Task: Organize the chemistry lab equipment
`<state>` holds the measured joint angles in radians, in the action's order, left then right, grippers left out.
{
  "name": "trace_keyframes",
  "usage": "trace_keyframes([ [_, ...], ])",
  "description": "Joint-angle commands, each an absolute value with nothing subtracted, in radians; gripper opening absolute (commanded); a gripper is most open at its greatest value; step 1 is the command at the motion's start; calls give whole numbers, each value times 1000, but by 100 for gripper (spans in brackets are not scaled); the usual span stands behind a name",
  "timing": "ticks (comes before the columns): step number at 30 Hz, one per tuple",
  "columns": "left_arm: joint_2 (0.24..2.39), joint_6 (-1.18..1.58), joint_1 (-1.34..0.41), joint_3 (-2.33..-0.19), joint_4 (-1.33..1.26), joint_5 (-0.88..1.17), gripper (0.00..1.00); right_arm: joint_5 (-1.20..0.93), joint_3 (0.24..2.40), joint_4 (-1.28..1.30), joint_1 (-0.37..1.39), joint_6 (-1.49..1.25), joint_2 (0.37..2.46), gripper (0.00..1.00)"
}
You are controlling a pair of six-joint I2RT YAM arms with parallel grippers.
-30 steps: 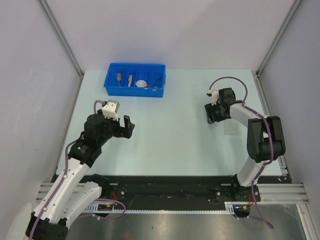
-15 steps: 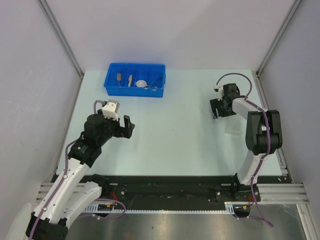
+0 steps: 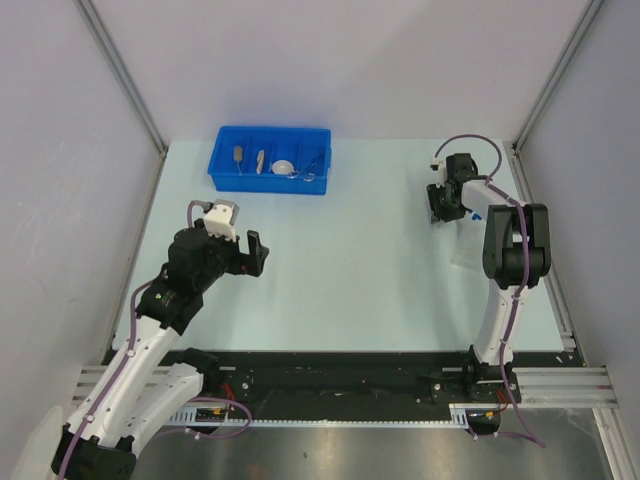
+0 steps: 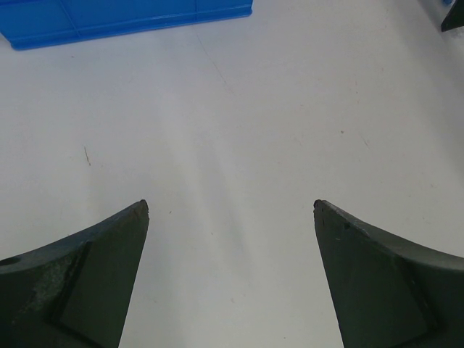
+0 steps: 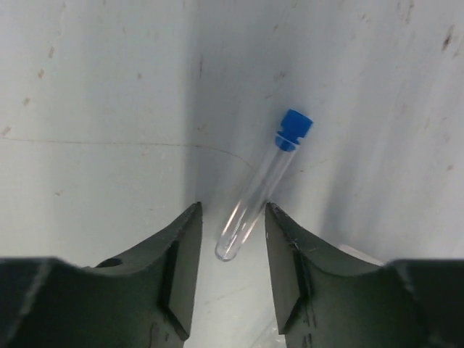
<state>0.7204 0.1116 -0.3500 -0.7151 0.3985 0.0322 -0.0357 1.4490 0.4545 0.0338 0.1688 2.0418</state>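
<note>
In the right wrist view a clear tube with a blue cap lies flat on the table. Its rounded end sits between the fingertips of my right gripper, which is open, with a gap on either side of the tube. Seen from above, the right gripper is low at the back right of the table and hides the tube. My left gripper hovers over the left half of the table. Its jaws are wide open with only bare table between them.
The blue divided bin stands at the back left, its edge also in the left wrist view. It holds two wooden-handled tools, a white round dish and silver tongs. A faint clear plastic piece lies near the right arm.
The right gripper has moved farther back and to the right, with the arm folding in tighter. The left arm has not moved.
</note>
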Motion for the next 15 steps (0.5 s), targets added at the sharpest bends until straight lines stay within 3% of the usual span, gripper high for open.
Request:
trace_keyframes([
  [1,724,64,-341,-710,371,23,100,-48,1505,509,26,146,2078,39],
  [9,733,93,-341,-721,370,83,100,-113,1450,520,28,152,2056,14],
  [15,746,334,-341,-663,184,356,100,-432,1373,522,25,144,1942,9],
])
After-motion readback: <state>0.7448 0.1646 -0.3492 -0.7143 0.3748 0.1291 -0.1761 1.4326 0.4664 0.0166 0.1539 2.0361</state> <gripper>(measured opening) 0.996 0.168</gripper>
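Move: The last loose test tube lies almost between the right hand's open fingers, its middle only about 1 cm ahead, 1 cm to the right and 1 cm below. The clear rack sits about 9 cm back and 10 cm to the right of this hand, and a blue cap at the rack's far edge shows some 13 cm to the right, level with the hand. From the left hand the tube is roughly 21 cm ahead, 50 cm to the right and 20 cm lower. The right hand all but halts over the tube, pointing steeply down and forward, and closes its half-open fingers until they pinch the tube around its middle; then, still low over the table, it sets off about 2 cm to the left and slightly back, rolling a few degrees so its left side rises. Late on, the empty left hand starts about 2 cm to the right with its fingers staying wide open, rolling some 5 degrees left side down and swinging slightly clockwise. ##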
